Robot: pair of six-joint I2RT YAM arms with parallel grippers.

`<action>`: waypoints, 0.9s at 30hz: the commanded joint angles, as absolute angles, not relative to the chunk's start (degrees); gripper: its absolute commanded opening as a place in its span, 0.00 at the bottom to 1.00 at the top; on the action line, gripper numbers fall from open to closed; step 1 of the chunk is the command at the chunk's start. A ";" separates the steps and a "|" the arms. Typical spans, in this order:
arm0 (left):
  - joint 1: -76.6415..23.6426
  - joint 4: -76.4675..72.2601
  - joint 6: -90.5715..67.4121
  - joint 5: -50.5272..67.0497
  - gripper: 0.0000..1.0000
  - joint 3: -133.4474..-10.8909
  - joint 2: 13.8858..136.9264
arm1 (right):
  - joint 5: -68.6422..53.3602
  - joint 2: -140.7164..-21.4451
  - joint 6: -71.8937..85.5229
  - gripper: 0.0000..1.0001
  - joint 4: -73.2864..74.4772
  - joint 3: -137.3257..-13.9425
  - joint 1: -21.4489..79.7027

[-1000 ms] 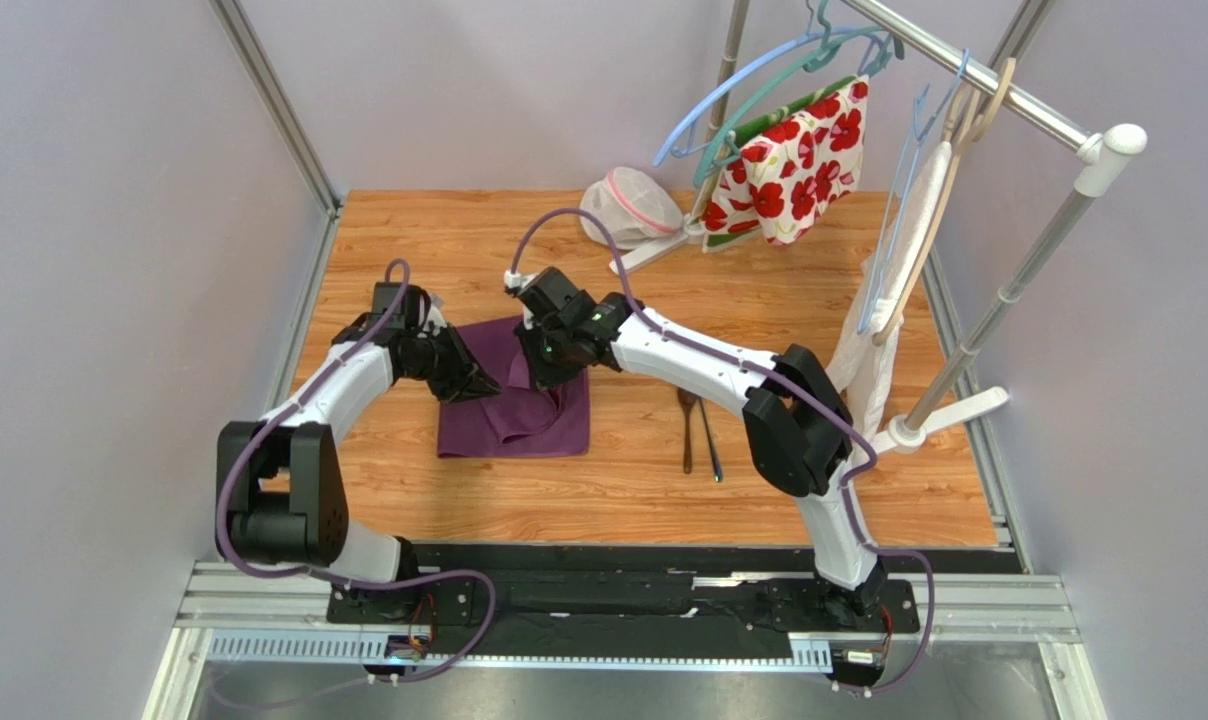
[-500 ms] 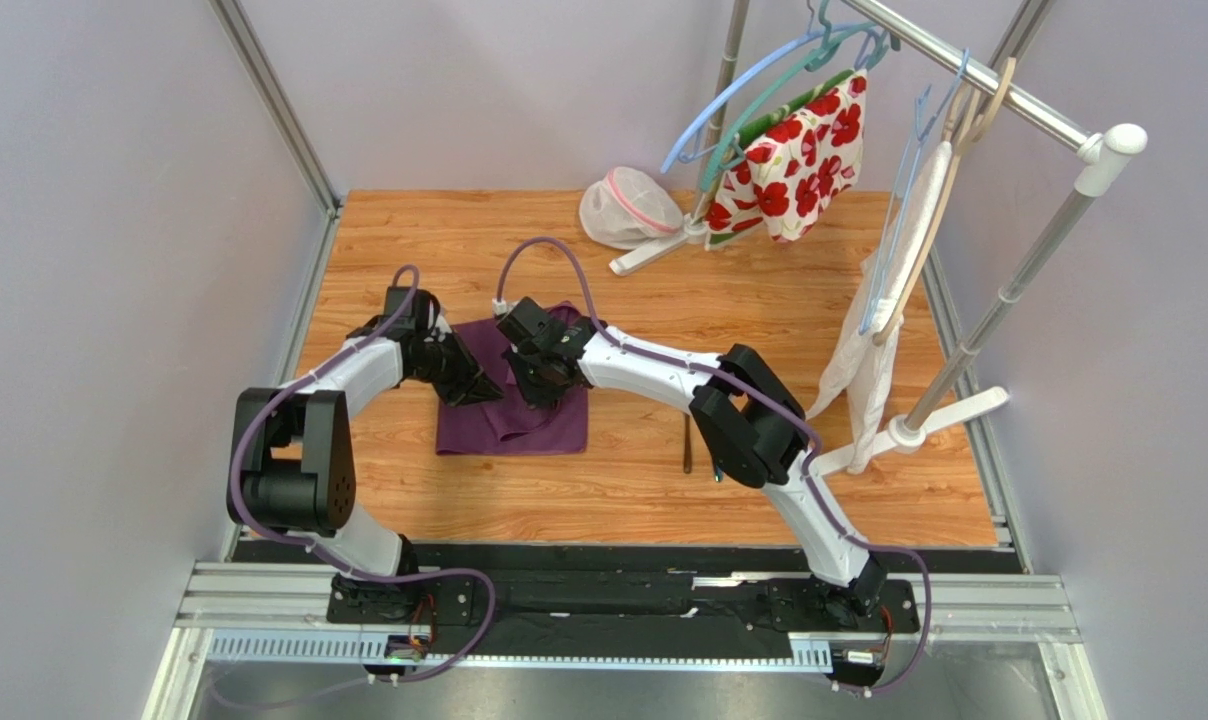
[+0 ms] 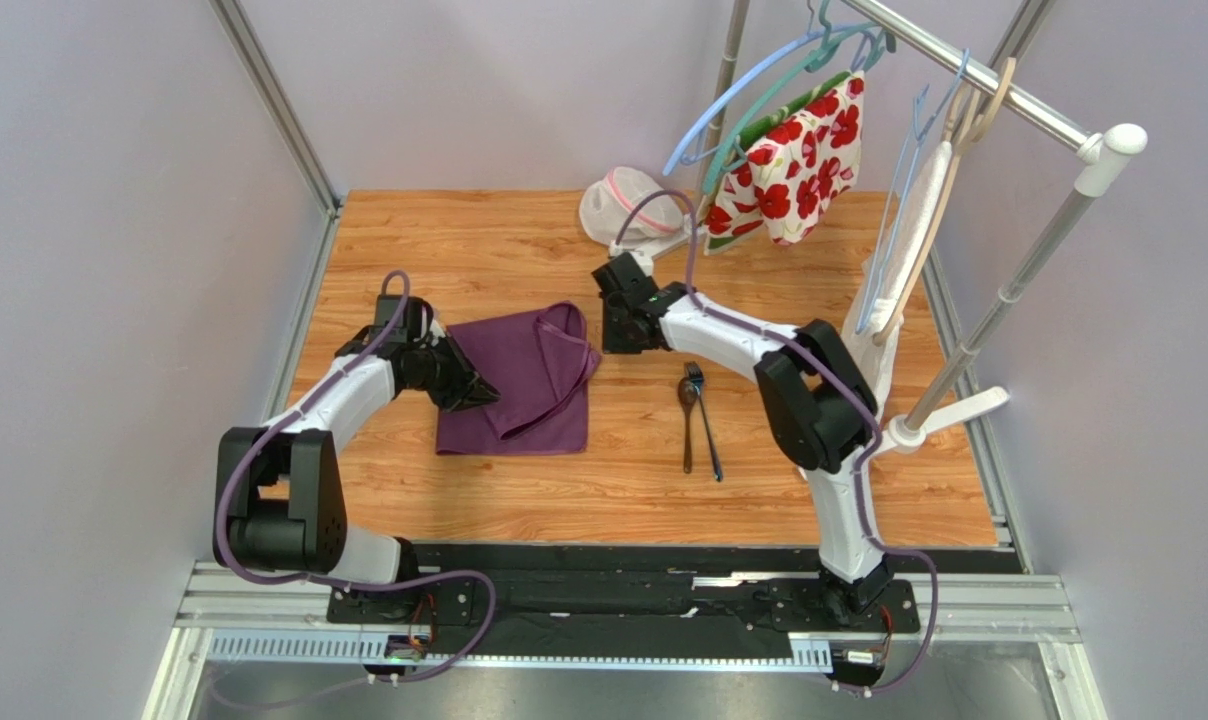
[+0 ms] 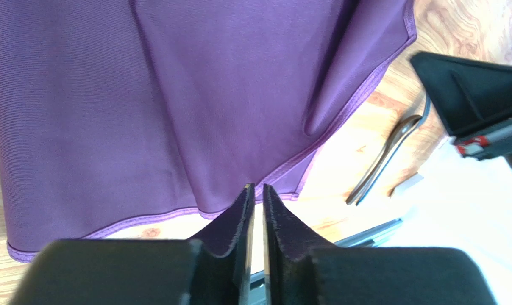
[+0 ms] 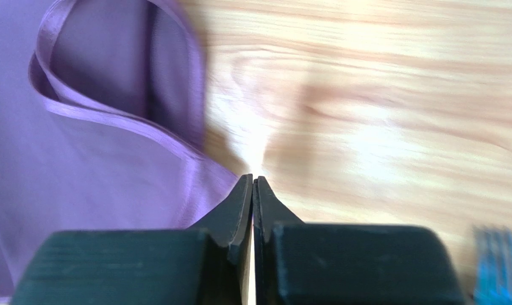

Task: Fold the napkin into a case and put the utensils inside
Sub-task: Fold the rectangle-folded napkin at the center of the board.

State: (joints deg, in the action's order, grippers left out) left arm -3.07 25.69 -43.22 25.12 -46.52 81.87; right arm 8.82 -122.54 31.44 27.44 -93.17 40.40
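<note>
The dark purple napkin (image 3: pixel 523 383) lies on the wooden table, partly folded, with a loose looped corner at its far right (image 5: pixel 80 127). My left gripper (image 3: pixel 475 393) hovers at the napkin's left edge. In the left wrist view its jaws (image 4: pixel 256 187) stand a narrow slit apart over the hem of the napkin (image 4: pixel 144 95), and no cloth is between them. My right gripper (image 3: pixel 613 333) hovers over bare wood just right of the napkin, shut and empty (image 5: pixel 253 178). The two dark utensils (image 3: pixel 696 420) lie side by side to the right of the napkin, also seen as utensils (image 4: pixel 383 165).
A white mesh pouch (image 3: pixel 625 203) sits at the back of the table. A clothes rack (image 3: pixel 1001 315) stands at the right with hangers, a red-flowered cloth (image 3: pixel 791 150) and a white cloth (image 3: pixel 881 330). Its white foot (image 3: pixel 948 420) reaches onto the table.
My right gripper has left the napkin and drawn back a little to the right, uncovering the utensils. The napkin's right part now lies folded over. The left gripper has barely moved.
</note>
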 commanded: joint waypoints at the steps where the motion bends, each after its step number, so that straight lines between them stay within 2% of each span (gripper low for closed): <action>1: -3.78 26.80 -42.01 27.24 0.20 -46.84 79.89 | 2.75 -111.28 32.00 0.07 21.29 -85.89 41.04; 4: -4.04 27.25 -42.01 27.95 0.25 -46.85 80.15 | -2.52 -109.07 28.58 0.23 19.34 -82.79 40.52; 5: -4.30 27.51 -42.27 28.30 0.26 -46.67 80.24 | -4.46 -109.68 26.04 0.32 19.60 -83.49 39.82; 7: -4.39 27.95 -42.97 28.04 0.28 -46.41 80.16 | -8.25 -113.01 24.27 0.40 22.40 -88.05 38.94; 8: -4.66 28.21 -43.94 27.78 0.30 -46.06 80.07 | -9.13 -114.25 23.65 0.47 23.80 -89.89 38.76; 11: -5.01 28.39 -46.31 27.86 0.36 -45.27 79.89 | -11.51 -119.17 21.97 0.57 26.19 -95.61 38.50; 15: -5.54 29.18 -49.30 27.86 0.41 -44.39 80.33 | -13.89 -122.60 24.34 0.60 26.28 -98.35 37.62; 19: -6.06 32.07 -52.37 26.64 0.41 -44.47 81.82 | -13.62 -124.01 25.13 0.64 26.19 -98.53 36.83; 21: -6.15 32.87 -53.08 26.11 0.42 -44.56 83.14 | -14.41 -124.63 25.14 0.67 25.75 -98.26 36.56; 22: -6.15 33.13 -53.35 25.49 0.42 -44.65 83.49 | -14.50 -124.98 24.79 0.72 25.66 -98.52 36.39; 27: -6.15 32.70 -53.88 23.65 0.42 -44.39 83.15 | -16.96 -128.22 23.73 0.71 25.66 -99.40 35.68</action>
State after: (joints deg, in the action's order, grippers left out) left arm -5.91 31.99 -51.72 25.30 -44.51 83.77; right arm -14.24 -126.15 24.73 26.70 -96.77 36.23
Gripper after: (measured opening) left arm 0.422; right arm 0.723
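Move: The flap's right-hand corner lies right under my right fingertips, about 1 cm lower; the curled far corner is roughly 6 cm ahead and 5 cm left. The spoon's middle is some 10 cm back and 11 cm right of my right hand, the fork's 9 cm back and 13 cm right. From my left hand, the flap's near corner is about 5 cm back, 1 cm right and 4 cm down; the napkin's near right corner is 7 cm back and 12 cm right. I lift my right fingers off the flap's corner, backing about 3 cm as they rise some 5 cm. Still rising at first, I swing left and forward, then sink, spreading them wide astride the flap just left of that corner and turning counter-clockwise. My left hand draws back about 4 cm, drifts right and sinks late to the flap's near corner, tipping down and half opening. ##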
